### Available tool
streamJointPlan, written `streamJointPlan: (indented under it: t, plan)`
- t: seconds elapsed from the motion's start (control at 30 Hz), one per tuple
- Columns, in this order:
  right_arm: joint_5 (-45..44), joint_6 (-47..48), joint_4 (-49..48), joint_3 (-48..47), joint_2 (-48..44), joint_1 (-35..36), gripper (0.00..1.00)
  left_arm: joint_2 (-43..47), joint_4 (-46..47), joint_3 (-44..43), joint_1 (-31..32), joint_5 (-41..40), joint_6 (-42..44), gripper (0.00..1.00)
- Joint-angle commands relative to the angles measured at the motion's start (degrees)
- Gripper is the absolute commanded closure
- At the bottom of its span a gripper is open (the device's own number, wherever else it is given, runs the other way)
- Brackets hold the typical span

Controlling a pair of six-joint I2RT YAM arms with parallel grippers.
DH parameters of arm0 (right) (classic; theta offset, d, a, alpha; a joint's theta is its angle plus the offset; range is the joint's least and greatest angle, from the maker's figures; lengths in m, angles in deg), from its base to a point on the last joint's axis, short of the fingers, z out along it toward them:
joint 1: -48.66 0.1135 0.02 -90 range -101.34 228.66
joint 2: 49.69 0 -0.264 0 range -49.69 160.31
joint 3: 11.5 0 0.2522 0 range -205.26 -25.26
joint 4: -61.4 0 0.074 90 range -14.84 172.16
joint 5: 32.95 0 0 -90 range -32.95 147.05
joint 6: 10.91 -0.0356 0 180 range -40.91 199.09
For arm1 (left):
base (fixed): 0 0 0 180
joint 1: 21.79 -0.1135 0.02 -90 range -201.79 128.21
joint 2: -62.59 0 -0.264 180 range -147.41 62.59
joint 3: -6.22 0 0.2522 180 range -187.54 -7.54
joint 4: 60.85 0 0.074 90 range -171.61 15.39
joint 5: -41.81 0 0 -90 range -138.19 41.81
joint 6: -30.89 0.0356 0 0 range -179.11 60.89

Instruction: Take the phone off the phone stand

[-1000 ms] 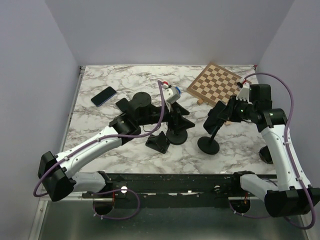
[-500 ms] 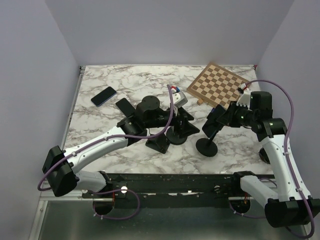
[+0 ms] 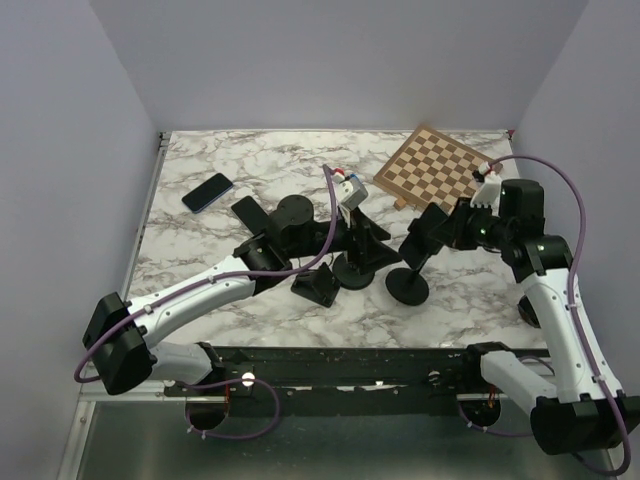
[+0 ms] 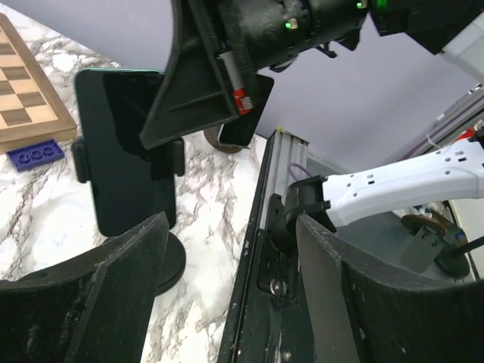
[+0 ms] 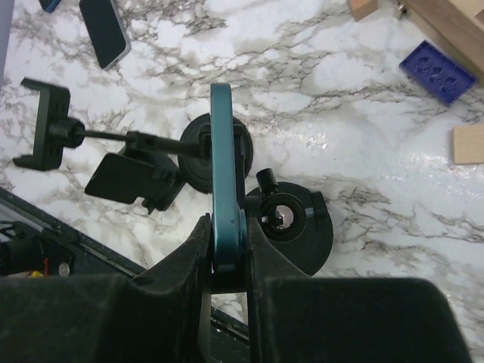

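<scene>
The phone (image 4: pixel 125 151) is dark-faced with a teal edge (image 5: pixel 224 174) and stands upright. The side clamps of the black phone stand (image 4: pixel 172 155) still hold it. The stand's round base (image 3: pixel 407 287) rests on the marble. My right gripper (image 5: pixel 227 227) is shut on the phone's edge, one finger on each face, and it shows at the stand's head (image 3: pixel 432 228) from above. My left gripper (image 4: pixel 227 287) is open and empty. It hovers just left of the stand, over a second stand's base (image 3: pixel 355 270).
A second, empty stand (image 5: pixel 45 125) stands upright on the table. A blue phone (image 3: pixel 207 192) and a black phone (image 3: pixel 250 213) lie at the back left. A chessboard (image 3: pixel 430 168) sits at the back right, with a blue block (image 5: pixel 439 72) and a wooden block (image 5: pixel 469 144) near it.
My right gripper has shifted left with the phone, and the stand's base has slid left with it. My left wrist swung right, then back a little.
</scene>
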Motion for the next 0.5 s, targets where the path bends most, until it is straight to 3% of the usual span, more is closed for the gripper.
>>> streamJointPlan:
  t: [0.0, 0.23, 0.47]
  plan:
    - [-3.48, -0.14, -9.79, -7.34, 3.67, 0.15, 0.88, -0.59, 2.54, -2.89, 0.2, 0.68, -2.7, 0.24]
    - [-5.75, 0.51, -15.13, -8.99, 10.89, 0.15, 0.88, 2.75, 4.63, 0.62, 0.12, 0.8, -3.52, 0.24]
    - [-6.38, 1.8, -17.82, -5.04, 10.94, 0.41, 0.83, 6.09, -12.01, -9.09, -0.43, -0.17, 9.2, 0.24]
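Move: The right hand already pinches the edge of the phone, still clamped in its stand; the phone's middle is some 3 cm ahead, 3 cm left and 4 cm below that hand, the stand's base about 18 cm below, 6 cm left and 2 cm back. The purple block lies roughly 15 cm ahead and 6 cm right of it, the empty stand about 2 cm ahead and 19 cm left. From the open left hand the phone is about 8 cm ahead, 11 cm right and 7 cm lower. Keeping its pinch on the phone's edge, the right hand carries phone and stand together about 8 cm forward, towards the purple block and away from the left hand, nearly level and easing off at the end, with only a slight wrist turn. The left hand, fingers still open and touching neither phone nor stand, rises some 2.5 cm. ##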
